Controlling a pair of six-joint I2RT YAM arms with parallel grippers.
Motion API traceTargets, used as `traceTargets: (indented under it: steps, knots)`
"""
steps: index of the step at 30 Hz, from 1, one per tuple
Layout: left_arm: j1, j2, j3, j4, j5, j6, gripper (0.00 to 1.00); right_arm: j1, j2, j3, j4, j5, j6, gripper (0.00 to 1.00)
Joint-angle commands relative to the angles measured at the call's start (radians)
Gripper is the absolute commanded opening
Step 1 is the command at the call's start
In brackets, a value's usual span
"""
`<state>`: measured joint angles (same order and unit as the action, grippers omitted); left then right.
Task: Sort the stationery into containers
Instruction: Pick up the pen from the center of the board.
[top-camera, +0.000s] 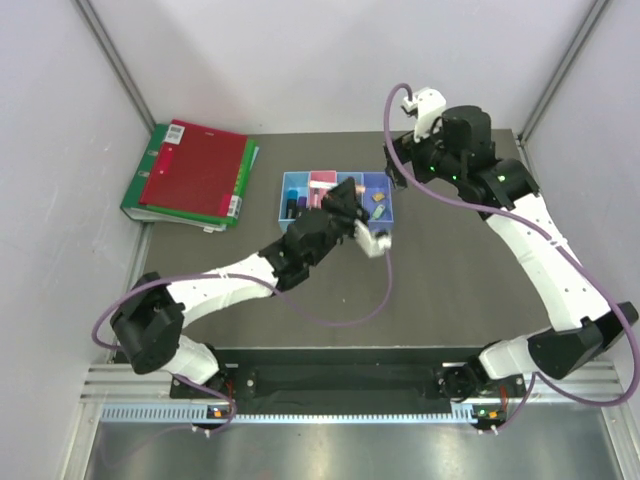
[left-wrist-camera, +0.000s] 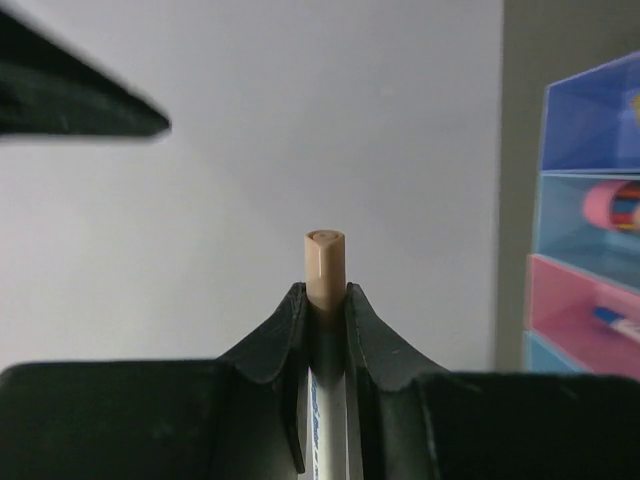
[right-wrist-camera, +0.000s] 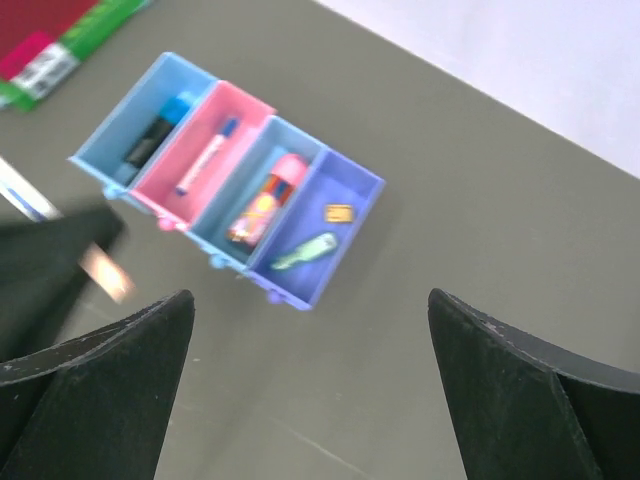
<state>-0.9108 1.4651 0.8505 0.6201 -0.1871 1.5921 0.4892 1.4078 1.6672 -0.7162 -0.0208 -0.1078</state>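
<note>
The row of four joined bins (top-camera: 378, 190) stands at the table's middle back. In the right wrist view the light blue end bin (right-wrist-camera: 118, 125) holds a blue-black highlighter (right-wrist-camera: 157, 135). The pink bin (right-wrist-camera: 245, 110) holds a white blue-capped pen (right-wrist-camera: 205, 160). The second light blue bin (right-wrist-camera: 300, 145) holds a pink-capped bottle (right-wrist-camera: 265, 195). The purple bin (right-wrist-camera: 360, 195) holds a green marker (right-wrist-camera: 303, 250) and a tan block (right-wrist-camera: 339, 212). My left gripper (left-wrist-camera: 325, 290) is shut on a thin pinkish pen (left-wrist-camera: 325, 260) and hangs over the bins (top-camera: 345, 200). My right gripper (right-wrist-camera: 310, 300) is open and empty, raised right of the bins (top-camera: 393, 170).
Red and green binders (top-camera: 195, 175) lie stacked at the back left. Grey walls close in the back and both sides. The bins show at the right edge of the left wrist view (left-wrist-camera: 590, 215).
</note>
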Motion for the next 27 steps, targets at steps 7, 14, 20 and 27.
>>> traceTargets:
  steps: [7, 14, 20, 27]
  knots:
    - [0.176, 0.149, 0.752, -0.936, -0.126, -1.042, 0.0, -0.031, -0.084, -0.064, 0.037, 0.199, -0.053, 0.99]
    - [0.348, 0.308, 0.939, -1.106, 0.182, -1.389, 0.0, -0.063, -0.156, -0.155, 0.072, 0.35, -0.072, 1.0]
    - [0.454, 0.412, 0.975, -1.073, 0.5, -1.578, 0.0, -0.11, -0.207, -0.221, 0.072, 0.367, -0.052, 1.0]
    - [0.561, 0.563, 1.058, -1.004, 0.713, -1.801, 0.0, -0.127, -0.221, -0.254, 0.063, 0.361, -0.046, 0.99]
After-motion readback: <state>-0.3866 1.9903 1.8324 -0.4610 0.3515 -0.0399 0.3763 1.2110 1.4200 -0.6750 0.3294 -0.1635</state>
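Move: My left hand already holds the pen. The pink compartment, with the white marker in it, lies about 14 cm ahead of that hand, 5 cm to its left and 26 cm below. At the same distance ahead, the pink-capped bottle's compartment is some 3 cm to the hand's right, the highlighters' blue one about 13 cm to its left. From my empty right hand, the pink compartment is roughly 11 cm ahead, 15 cm left and 32 cm down. Keeping the pen pinched, I carry it in my left hand about 14 cm forward and a little left towards the pink compartment, first arching up some 11 cm, then sinking to about 8 cm below where I began, while the wrist rolls over by roughly 110 degrees. My open right hand draws away to the right, turning clockwise. ##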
